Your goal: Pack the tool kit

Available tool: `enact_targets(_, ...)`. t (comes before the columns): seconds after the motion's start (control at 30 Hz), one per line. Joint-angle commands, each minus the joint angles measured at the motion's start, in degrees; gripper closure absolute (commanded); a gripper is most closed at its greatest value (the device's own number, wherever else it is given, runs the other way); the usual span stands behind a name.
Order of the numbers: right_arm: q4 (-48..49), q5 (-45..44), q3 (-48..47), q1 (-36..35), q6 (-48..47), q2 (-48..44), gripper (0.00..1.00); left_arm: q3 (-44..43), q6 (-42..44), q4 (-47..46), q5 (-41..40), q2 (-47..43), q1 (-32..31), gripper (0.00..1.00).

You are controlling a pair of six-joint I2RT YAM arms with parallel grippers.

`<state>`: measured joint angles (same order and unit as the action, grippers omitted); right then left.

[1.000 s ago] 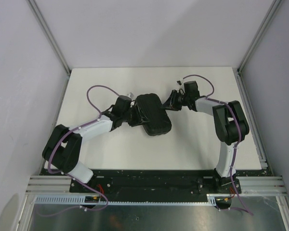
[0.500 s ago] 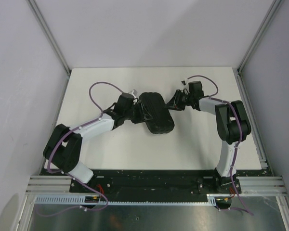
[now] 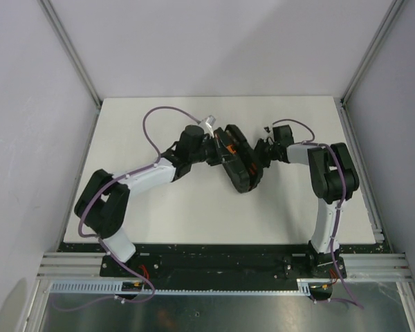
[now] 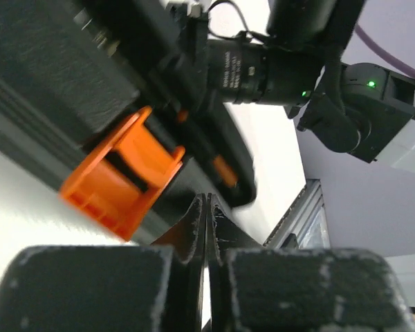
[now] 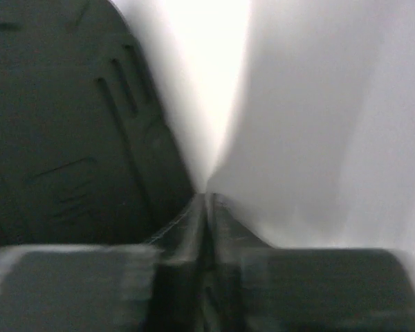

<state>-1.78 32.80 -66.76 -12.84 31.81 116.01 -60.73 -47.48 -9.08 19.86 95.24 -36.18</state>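
The tool kit's black case [image 3: 241,168] stands tipped up on one long edge in the middle of the white table, with orange parts showing along its top. My left gripper [image 3: 216,147] is pressed against its left side, and my right gripper [image 3: 263,153] against its right side. In the left wrist view the left gripper [image 4: 207,199] is shut with nothing between its fingers, just under the orange latch [image 4: 121,173]. The right wrist view shows the right gripper [image 5: 207,199] with its fingers together, beside the case's black shell [image 5: 62,131]. No loose tools show.
The white table [image 3: 159,214] ends at metal frame rails, with an upright post [image 3: 97,104] at the back left and another post [image 3: 342,102] at the back right. Grey walls stand round it. The right arm's wrist camera [image 4: 242,66] hangs across the case from the left gripper.
The case has slid right and tipped from lying flat onto its edge. My left arm has reached right after it and its gripper has shut. The right gripper has backed off to the right.
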Motion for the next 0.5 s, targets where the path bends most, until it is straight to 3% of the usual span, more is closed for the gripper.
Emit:
enact_targets(0.0,-14.1,-1.5,4.1,-3.3,-2.8,4.2,1.0,-1.8,1.9,-2.0,-0.3,4.4,-0.4,0.98)
enact_targets(0.47,-17.8,-10.0,3.2,-5.1,-3.8,-5.2,1.0,-0.6,3.3,0.1,-2.0,6.5,-0.5,0.96)
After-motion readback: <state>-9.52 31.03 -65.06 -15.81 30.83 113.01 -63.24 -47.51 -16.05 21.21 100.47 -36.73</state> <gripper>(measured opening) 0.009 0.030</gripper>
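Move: Standing tipped up on its long edge, the tool case has its middle about 6 cm to the left hand's right, level with it fore and aft and some 9 cm lower. The orange latch on its upper edge is roughly 4 cm ahead of that hand, 2 cm to its right and 1 cm below. From the right hand, low beside the far face, the case's middle lies about 8 cm to its left, level fore and aft, some 5 cm higher. Easing about 2 cm to the right and 1.5 cm forward, the left hand follows the case's upper edge with its fingers still shut, then holds there. Meanwhile the right hand snaps its slightly open fingers shut and draws back some 4 cm along the foot of the case's right face, drifting 1 cm left and staying low, its fingertips right at the lower edge. ##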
